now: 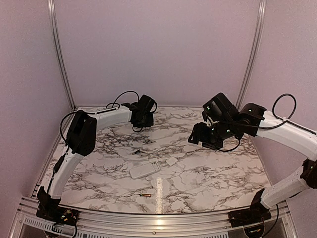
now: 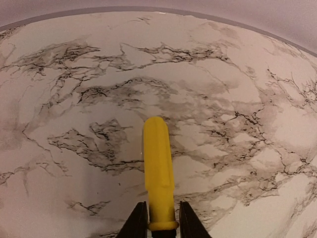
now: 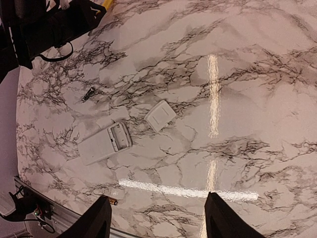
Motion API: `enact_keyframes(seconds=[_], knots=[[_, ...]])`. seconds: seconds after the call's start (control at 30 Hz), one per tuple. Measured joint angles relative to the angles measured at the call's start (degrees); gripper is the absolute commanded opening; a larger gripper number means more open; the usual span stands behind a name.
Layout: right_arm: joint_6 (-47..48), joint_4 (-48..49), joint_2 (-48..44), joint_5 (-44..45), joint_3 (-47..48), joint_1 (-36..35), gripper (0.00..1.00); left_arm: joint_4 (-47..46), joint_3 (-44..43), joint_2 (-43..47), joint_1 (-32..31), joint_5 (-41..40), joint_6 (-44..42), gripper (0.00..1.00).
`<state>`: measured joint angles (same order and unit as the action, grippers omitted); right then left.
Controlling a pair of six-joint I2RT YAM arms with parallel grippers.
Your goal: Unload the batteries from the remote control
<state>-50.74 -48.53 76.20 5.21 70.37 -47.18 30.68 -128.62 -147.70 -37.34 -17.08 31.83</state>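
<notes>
The white remote control (image 1: 144, 170) lies mid-table with its battery recess (image 3: 120, 137) uncovered and nothing in it. A coppery battery (image 1: 145, 196) rests near the front edge, and it also shows beside my right gripper's left finger (image 3: 113, 201). A small dark battery (image 1: 135, 152) lies behind the remote. My left gripper (image 2: 161, 206) is at the back of the table, its fingers either side of a yellow screwdriver handle (image 2: 157, 158) with a thin gap on each side. My right gripper (image 3: 157, 215) hangs open and holds nothing above the table, right of the remote.
A small white cover piece (image 1: 171, 161) lies just right of the remote. The marble table (image 1: 213, 173) is walled by pale panels with aluminium posts (image 1: 59, 54), and a metal rail (image 1: 148, 218) runs along the front.
</notes>
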Motion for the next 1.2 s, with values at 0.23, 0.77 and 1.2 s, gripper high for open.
enact_keyframes(seconds=[0.23, 0.77, 1.2], knots=[[-0.17, -0.33, -0.68, 0.04, 0.00, 0.11, 0.63, 0.09, 1.01, -0.15, 0.00, 0.76, 0.57, 0.30], [0.79, -1.97, -3.34, 2.69, 1.51, 0.17, 0.80, -3.54, 10.97, 6.23, -0.02, 2.97, -2.10, 0.73], [5.22, -2.67, -1.03, 6.67, 11.34, 0.31, 0.96, -10.60, 31.12, 42.10, 0.44, 3.52, -12.52, 0.95]])
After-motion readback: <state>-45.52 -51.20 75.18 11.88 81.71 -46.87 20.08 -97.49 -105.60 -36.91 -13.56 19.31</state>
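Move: My left fingers, barely slackening, still have the screwdriver by the collar of its handle; its resting spot is the tabletop right beneath them, about 2 cm down and 1 cm back. The dark battery lies some 16 cm back and 5 cm left of that hand, the battery cover roughly 21 cm back and 12 cm right, the remote about 26 cm straight back. From my right hand the spot is around 29 cm ahead, 18 cm left and 18 cm below. I ease my left hand down about 1.5 cm with a slight pull back, opening the fingers until they let go of the screwdriver on the table. Then I lift away fast, some 24 cm up, drawing back and a little left while the fingers tip up about 20 degrees and spread nearly wide. My empty right hand also rises about 8 cm and opens the rest of the way. ##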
